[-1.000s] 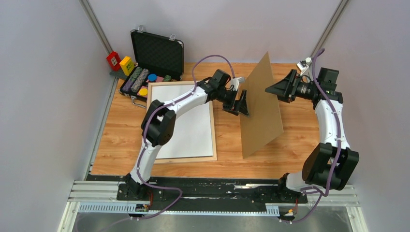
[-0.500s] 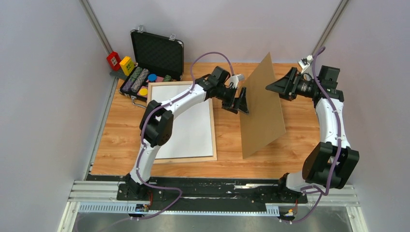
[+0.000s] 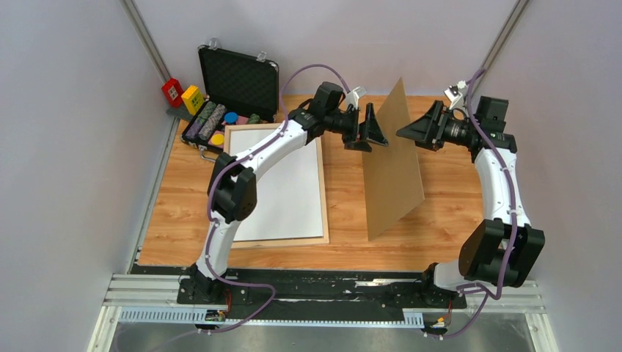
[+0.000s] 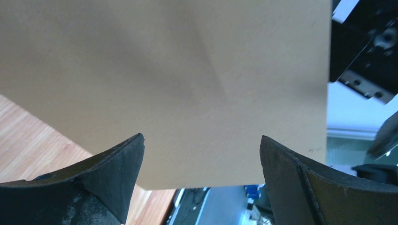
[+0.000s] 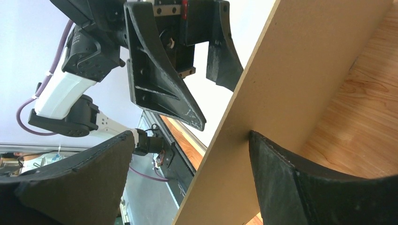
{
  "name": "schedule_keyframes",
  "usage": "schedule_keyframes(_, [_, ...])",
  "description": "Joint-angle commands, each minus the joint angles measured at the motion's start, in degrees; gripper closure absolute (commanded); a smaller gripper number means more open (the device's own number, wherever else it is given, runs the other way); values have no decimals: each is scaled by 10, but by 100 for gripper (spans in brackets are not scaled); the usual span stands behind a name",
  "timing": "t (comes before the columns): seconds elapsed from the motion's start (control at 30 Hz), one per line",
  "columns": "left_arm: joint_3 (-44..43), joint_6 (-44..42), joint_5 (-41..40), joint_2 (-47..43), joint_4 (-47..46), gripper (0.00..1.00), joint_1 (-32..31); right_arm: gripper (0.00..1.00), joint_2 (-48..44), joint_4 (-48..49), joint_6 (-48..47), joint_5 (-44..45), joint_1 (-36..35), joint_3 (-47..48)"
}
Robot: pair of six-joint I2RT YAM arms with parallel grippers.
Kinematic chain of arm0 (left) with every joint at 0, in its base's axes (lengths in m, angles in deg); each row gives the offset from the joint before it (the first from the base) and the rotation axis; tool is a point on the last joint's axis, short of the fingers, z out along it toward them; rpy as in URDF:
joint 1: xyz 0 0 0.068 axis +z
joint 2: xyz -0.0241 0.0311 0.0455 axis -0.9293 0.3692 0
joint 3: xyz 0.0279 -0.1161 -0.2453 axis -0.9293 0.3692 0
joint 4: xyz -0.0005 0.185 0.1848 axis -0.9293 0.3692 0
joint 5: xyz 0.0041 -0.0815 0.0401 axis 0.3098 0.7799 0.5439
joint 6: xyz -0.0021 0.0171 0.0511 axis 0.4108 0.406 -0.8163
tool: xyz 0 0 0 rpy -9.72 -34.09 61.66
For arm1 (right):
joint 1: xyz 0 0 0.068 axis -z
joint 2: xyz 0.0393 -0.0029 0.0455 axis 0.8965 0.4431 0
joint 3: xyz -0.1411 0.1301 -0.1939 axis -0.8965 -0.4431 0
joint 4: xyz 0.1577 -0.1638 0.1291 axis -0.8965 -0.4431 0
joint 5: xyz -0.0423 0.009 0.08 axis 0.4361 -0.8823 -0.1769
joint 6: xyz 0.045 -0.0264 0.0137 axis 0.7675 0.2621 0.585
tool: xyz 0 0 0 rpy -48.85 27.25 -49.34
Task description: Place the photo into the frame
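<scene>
The pale wooden frame point(image 3: 323, 213) lies flat on the table's left half, filled by a plain white sheet point(image 3: 282, 183). The photo's printed side shows in no view. A brown backing board point(image 3: 392, 176) stands on its long edge between the two arms. My left gripper point(image 3: 370, 136) hovers open by the board's upper far corner, its fingertips point(image 4: 136, 143) facing the flat brown face point(image 4: 187, 70). My right gripper point(image 3: 405, 132) stands wide open astride the board's edge point(image 5: 220, 154), with one finger point(image 5: 263, 150) resting against the board's right face.
An open black case point(image 3: 238, 81) with foam lining stands at the back left, with coloured pieces point(image 3: 209, 121) in its tray. A red block point(image 3: 173, 91) and a yellow block point(image 3: 192, 97) sit beside it. Grey walls close in on both sides.
My left gripper has lifted and swung toward the far side along the board. The board's top has tipped a little left, standing more upright. The right gripper has shifted slightly left.
</scene>
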Motion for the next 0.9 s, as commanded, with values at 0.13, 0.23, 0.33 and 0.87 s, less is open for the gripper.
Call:
schedule_keyframes(0.13, [-34, 112, -17, -70, -70, 0, 6, 12, -24, -7, -2, 1, -17, 30])
schedule_keyframes(0.23, [-45, 125, -27, -76, -78, 0, 10, 12, -22, -11, -4, 3, -22, 38])
schedule_keyframes(0.33, [-66, 126, -44, -75, -78, 0, 9, 12, -19, -15, -5, 6, -25, 43])
schedule_keyframes(0.87, [-98, 86, -72, -59, -66, 0, 9, 11, -22, -40, -35, 34, -43, 45])
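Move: The backing board stands on edge on the table between the hands, its top leaning right. Its middle is about 4 cm right of the left hand, 4 cm back and 8 cm lower. From the right hand, which has the board's top edge between its open fingers, that middle lies roughly 2 cm left, 3 cm back and 14 cm down. The frame's middle is some 26 cm left of the left hand, 3 cm back and 24 cm below. Upward goes the left hand, about 11 cm along the board's left face towards its top edge, fingers wide open and still pointing right; they tip up some 10 degrees and swing about as much counter-clockwise. The right hand eases about 2 cm left, one finger still against the board's right face just under the top edge, opening unchanged. ##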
